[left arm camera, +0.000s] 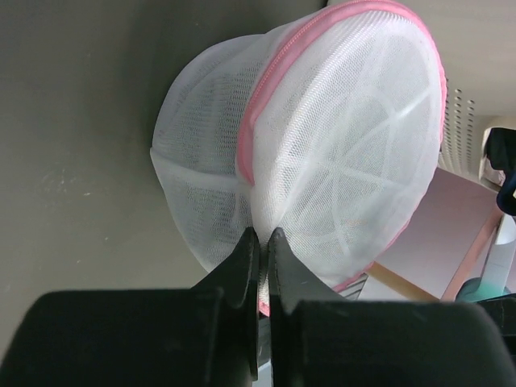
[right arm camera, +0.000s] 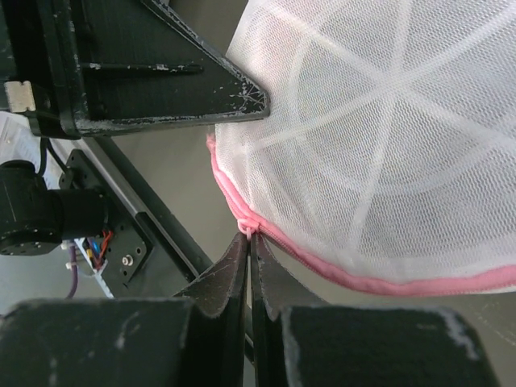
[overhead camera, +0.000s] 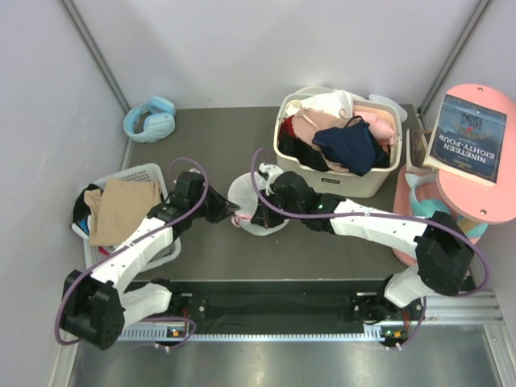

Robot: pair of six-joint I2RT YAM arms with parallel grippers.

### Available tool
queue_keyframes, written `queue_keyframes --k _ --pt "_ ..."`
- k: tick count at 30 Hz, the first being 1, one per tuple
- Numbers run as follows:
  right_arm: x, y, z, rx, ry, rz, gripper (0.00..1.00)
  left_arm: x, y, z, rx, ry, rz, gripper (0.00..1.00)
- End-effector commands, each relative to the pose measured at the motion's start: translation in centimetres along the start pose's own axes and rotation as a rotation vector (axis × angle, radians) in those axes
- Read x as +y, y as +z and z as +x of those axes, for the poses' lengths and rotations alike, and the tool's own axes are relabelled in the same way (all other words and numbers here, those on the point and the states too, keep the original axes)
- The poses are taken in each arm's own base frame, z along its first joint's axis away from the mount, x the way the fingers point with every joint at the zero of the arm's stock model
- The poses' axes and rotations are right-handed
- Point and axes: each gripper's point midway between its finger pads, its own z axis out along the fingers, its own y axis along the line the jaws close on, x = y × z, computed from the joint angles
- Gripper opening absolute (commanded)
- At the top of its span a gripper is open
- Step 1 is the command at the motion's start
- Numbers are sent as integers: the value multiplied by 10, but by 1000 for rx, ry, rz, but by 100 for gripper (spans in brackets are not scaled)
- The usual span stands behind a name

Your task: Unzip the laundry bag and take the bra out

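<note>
The laundry bag (overhead camera: 251, 197) (left arm camera: 339, 145) (right arm camera: 387, 137), a round white mesh dome with pink zipper trim (left arm camera: 256, 121), hangs between both arms at the table's middle. My left gripper (overhead camera: 234, 216) (left arm camera: 263, 234) comes in from the left and is shut on a pinch of the bag's white mesh beside the pink trim. My right gripper (overhead camera: 263, 214) (right arm camera: 248, 235) reaches in from the right and is shut on a pinch of the pink trim at the bag's edge. The bra is hidden; nothing black shows through the mesh.
A cream basket (overhead camera: 339, 184) of mixed clothes, with a navy garment (overhead camera: 351, 145) on top, stands at the back right. At the left, a white basket (overhead camera: 137, 172) holds a tan cloth (overhead camera: 121, 205). Blue headphones (overhead camera: 151, 121) lie back left. At the right, a pink stand carries a book (overhead camera: 472, 137).
</note>
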Motion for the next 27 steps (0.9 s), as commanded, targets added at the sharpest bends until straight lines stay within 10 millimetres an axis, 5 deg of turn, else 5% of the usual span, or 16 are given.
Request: queue_keyframes --k 1,10,16,17,18,21,25,27 --pt "-11 -25 -21 -98 -6 39 0 -12 2 -9 -31 66 38 0" --pt "-78 -56 -30 -150 11 174 0 -24 5 -30 -51 158 60 0" --pt "-70 -56 -39 -136 -51 160 0 -58 17 -43 -28 251 129 2" --pt "-65 -55 -41 -139 -51 149 0 -57 20 -46 -17 254 107 30" --pt "-55 -52 -40 -138 -57 128 0 -49 18 -42 10 253 55 47" --pt "-34 -45 -42 -138 -42 87 0 -49 3 -47 -15 252 6 76" --pt "-10 -29 -43 -133 -18 31 0 -18 -17 -27 -1 195 -44 84" --pt "6 -22 -41 -123 -32 -3 0 -18 -26 -17 6 148 -2 84"
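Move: The right hand already pinches the laundry bag's zip pull, and the left hand pinches its mesh; the pull is some 5 cm to the left hand's right and 2 cm back. The bag's middle lies about 3 cm ahead and 6 cm right of the left hand, about 5 cm ahead and 1 cm right of the right hand, and 4 cm below both. The clothes hamper stands roughly 22 cm ahead and 24 cm right of the right hand. Right hand draws the zip pull 8 cm right, then halfway back; left moves 5 cm forward, releases mesh. ##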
